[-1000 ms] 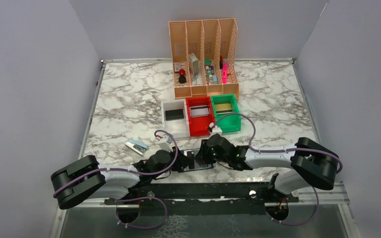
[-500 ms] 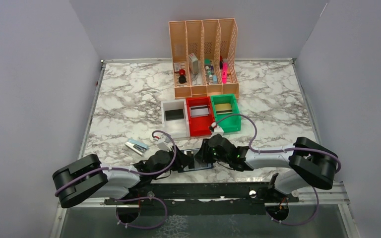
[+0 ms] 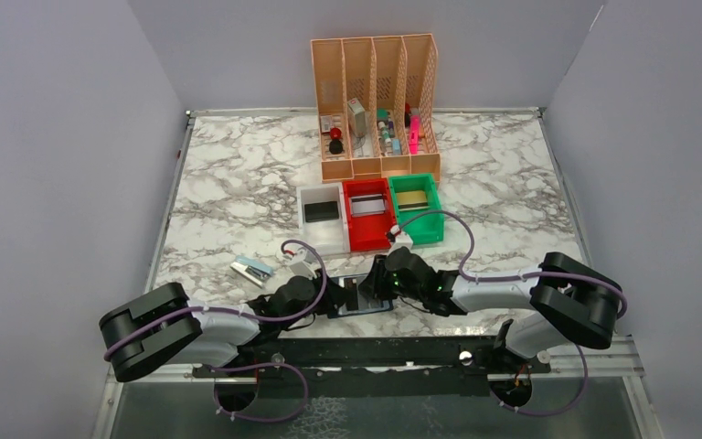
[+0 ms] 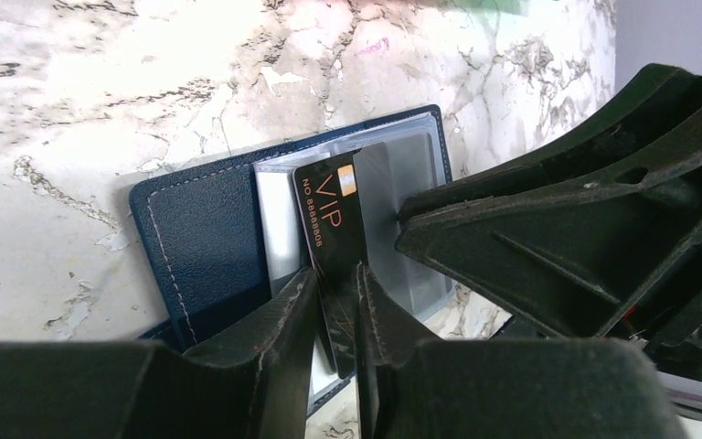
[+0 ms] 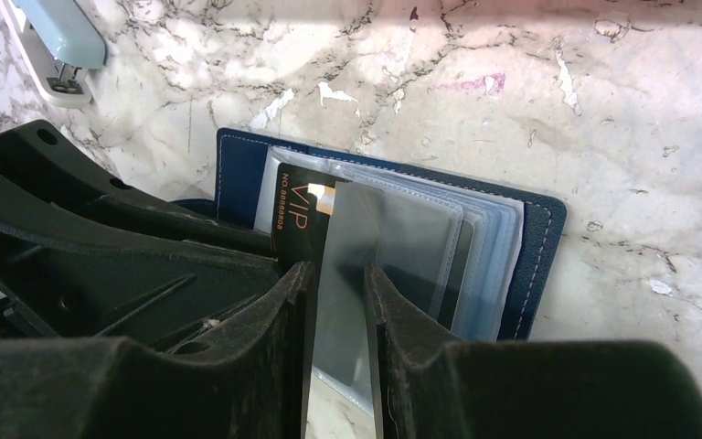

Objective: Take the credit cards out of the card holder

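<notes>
The navy card holder [image 4: 201, 238] lies open on the marble near the front edge [image 3: 366, 302], its see-through pockets fanned out. A black VIP credit card [image 4: 334, 206] sticks partway out of a pocket, and my left gripper [image 4: 334, 274] is closing on its near end. My right gripper [image 5: 340, 274] faces it from the other side, part open around a raised see-through pocket [image 5: 393, 238] of the holder [image 5: 535, 238]. The black card [image 5: 297, 219] shows just left of that pocket. Both grippers meet over the holder, left [image 3: 343, 297] and right [image 3: 379, 285].
Behind the holder stand a white bin [image 3: 311, 240] holding a black card, a red bin [image 3: 364, 240] holding a silver card and a green bin [image 3: 420, 227] holding a gold card. An orange file rack [image 3: 377, 101] stands further back. A pale blue stapler [image 3: 251, 270] lies to the left.
The left arm has barely moved. The right arm has barely moved.
</notes>
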Robot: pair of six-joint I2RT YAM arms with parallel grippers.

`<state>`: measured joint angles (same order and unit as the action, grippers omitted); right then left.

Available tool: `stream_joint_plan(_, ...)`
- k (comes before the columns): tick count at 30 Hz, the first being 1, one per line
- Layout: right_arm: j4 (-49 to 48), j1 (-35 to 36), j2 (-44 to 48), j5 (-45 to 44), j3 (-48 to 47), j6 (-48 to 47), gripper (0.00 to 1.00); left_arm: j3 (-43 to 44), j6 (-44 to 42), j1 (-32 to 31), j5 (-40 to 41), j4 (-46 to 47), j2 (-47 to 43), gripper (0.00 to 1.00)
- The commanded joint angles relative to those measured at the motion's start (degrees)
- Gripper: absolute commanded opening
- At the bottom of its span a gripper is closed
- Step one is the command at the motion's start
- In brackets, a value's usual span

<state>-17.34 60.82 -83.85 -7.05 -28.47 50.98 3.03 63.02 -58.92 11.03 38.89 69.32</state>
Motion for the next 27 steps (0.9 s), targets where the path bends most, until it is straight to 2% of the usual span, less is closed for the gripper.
stream_joint_plan(1,4.9,0.6,-4.0,3.1,1.7,0.3,0.31,0.9,-3.1,-0.2,-3.6,-5.4,0.5,0.22)
stream_joint_plan(9,5.3,0.6,-3.7,2.5,1.8,0.4,0.30,0.8,-6.0,-0.2,-4.8,-5.4,-2.7,0.11)
stream_joint_plan(13,5.5,0.6,-3.5,2.3,2.0,0.5,0.31,0.6,-7.3,-0.2,-5.2,-5.4,-4.1,0.01)
stream_joint_plan(21,6.6,0.5,1.0,-0.8,4.1,1.1,0.33,-2.0,-6.5,-0.2,-3.4,-5.9,-9.6,0.00)
stream_joint_plan(27,8.0,0.6,3.3,-2.5,4.9,1.5,0.34,-2.0,-6.3,-0.2,-0.2,-14.6,-17.0,0.00)
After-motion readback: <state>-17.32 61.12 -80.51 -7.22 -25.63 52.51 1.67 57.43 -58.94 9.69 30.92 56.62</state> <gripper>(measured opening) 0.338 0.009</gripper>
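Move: The black VIP card, half out of its clear pocket, has its middle about 2 cm to the left hand's right and 1 cm ahead, just under the fingers. The card holder's middle is about 4 cm to its right and level with it; the stapler is about 20 cm left and 6 cm ahead. From the right hand, whose fingertips are over the clear pocket, the card's middle lies about 1 cm left, level fore and aft. The left fingers close on the card's exposed side, then lift about 2 cm; the right hand finally shifts slightly back-right. ##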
